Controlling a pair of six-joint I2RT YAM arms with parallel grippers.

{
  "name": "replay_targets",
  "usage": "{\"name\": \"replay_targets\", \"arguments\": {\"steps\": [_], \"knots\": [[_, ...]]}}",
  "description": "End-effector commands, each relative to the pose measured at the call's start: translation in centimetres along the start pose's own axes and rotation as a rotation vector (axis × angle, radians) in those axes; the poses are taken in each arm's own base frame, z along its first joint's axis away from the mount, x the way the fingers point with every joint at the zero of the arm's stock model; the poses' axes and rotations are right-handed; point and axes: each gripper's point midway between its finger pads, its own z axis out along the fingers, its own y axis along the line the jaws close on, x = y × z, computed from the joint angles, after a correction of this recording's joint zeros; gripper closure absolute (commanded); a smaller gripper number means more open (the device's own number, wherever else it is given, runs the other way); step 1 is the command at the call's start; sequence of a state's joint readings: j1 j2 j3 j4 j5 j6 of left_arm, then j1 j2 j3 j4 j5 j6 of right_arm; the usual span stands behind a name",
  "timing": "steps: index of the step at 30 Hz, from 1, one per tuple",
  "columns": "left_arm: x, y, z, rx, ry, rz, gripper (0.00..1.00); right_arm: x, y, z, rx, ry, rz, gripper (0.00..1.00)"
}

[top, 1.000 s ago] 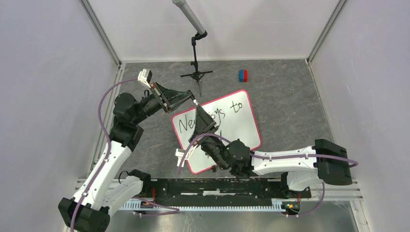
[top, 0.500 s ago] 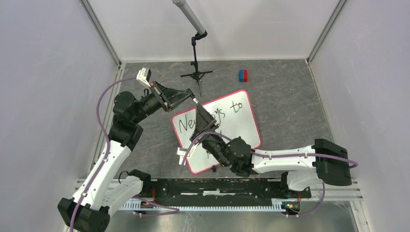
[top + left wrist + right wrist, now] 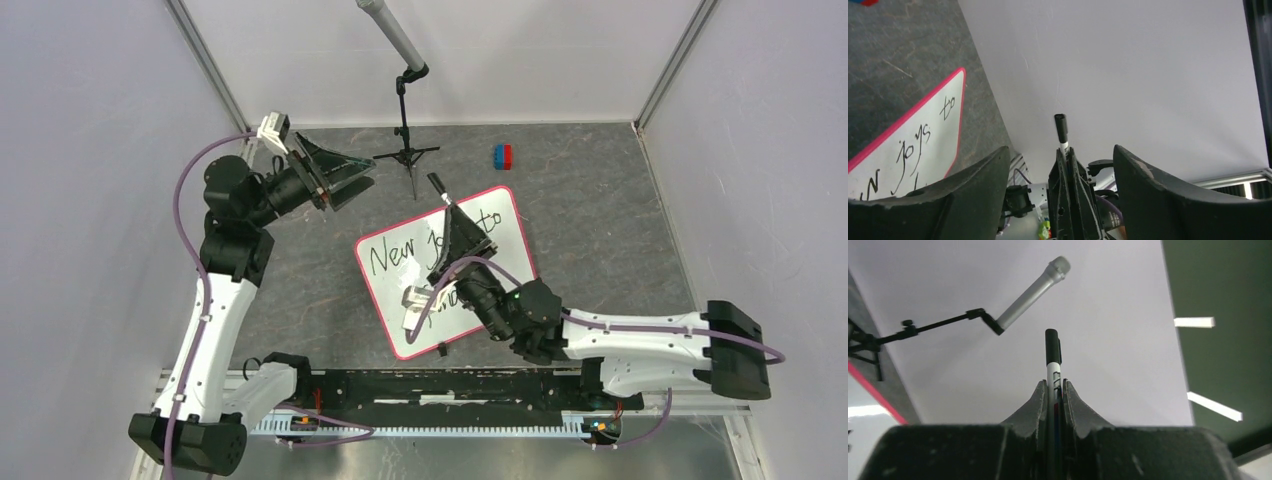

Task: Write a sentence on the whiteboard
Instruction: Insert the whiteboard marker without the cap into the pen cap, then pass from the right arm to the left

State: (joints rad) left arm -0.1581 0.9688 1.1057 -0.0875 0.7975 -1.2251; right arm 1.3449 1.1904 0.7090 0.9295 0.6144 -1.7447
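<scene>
The whiteboard [image 3: 500,265] lies tilted on the dark table, white with a pink-red rim. The sentence [image 3: 395,255] on it reads "New jo", then "to"; my right arm hides the letters between. My right gripper [image 3: 449,208] hovers over the board's middle, shut on a marker [image 3: 439,188] with a white body and a black end that sticks out past the fingertips. In the right wrist view the gripper [image 3: 1053,385] clamps the marker [image 3: 1052,352]. My left gripper [image 3: 360,178] hangs open, up and left of the board, with nothing in it. The left wrist view shows its gripper [image 3: 1060,150] wide, facing the marker [image 3: 1061,129] and the board [image 3: 878,155].
A microphone on a small black tripod [image 3: 405,130] stands just behind the board, its grey head [image 3: 1033,290] leaning over. A red and blue block [image 3: 502,155] sits at the back right. White walls close in the table on three sides.
My left gripper has opened, let go of the marker's end and pulled back up and to the left. My right gripper has carried the marker right and farther back, uncovering "New".
</scene>
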Motion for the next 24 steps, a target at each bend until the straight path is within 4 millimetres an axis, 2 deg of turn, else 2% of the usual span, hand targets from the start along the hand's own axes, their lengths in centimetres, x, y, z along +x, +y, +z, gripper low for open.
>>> {"name": "replay_targets", "arguments": {"steps": [1,6,11,16,21,24], "knots": [[-1.2,-2.3,-0.9,0.055,-0.017,0.147,0.17,2.7,-1.2,0.0,-0.036,0.104,0.324,1.00],[-1.3,-1.7,-0.9,0.041,0.042,0.335,0.00,5.3,-1.9,2.2,-0.165,0.208,0.687,1.00],[-1.8,-0.3,-0.6,-0.003,0.100,0.531,0.00,6.0,-2.1,2.2,-0.278,0.193,0.944,1.00],[-2.2,1.1,-0.1,-0.010,0.152,0.636,0.00,6.1,-2.8,2.2,-0.359,0.161,1.134,1.00],[-3.0,2.5,0.4,-0.041,0.184,0.740,0.00,5.8,-1.8,3.4,-0.522,0.164,1.268,1.00],[-3.2,3.9,-0.1,-0.094,0.213,0.843,0.00,6.8,-1.2,4.1,-0.611,0.153,1.369,1.00]]}}
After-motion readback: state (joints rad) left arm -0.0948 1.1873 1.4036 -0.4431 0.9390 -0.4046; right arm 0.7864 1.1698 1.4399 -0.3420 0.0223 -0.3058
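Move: The right gripper already holds the capped marker, its middle about 2 cm ahead and 1 cm left of the pads, with the cap pointing forward, left and up. From that hand the whiteboard's middle lies some 3 cm ahead, 2 cm right and 35 below; the red-blue eraser about 32 ahead and 17 right, the microphone stand's foot 33 ahead and 9 left, both at table height. The empty left gripper has the marker about 12 cm to its right, 4 back and 4 below. Swing the right gripper forward and to the right, about 8 cm in all, rising some 5 cm and then sinking a little, while you roll it some 70 degrees clockwise as seen along the fingers; keep the marker pinched and bring it nearly level. Open the left gripper fully, ease it forward and finally down, rolling it clockwise along its own fingers, clear of the cap. ##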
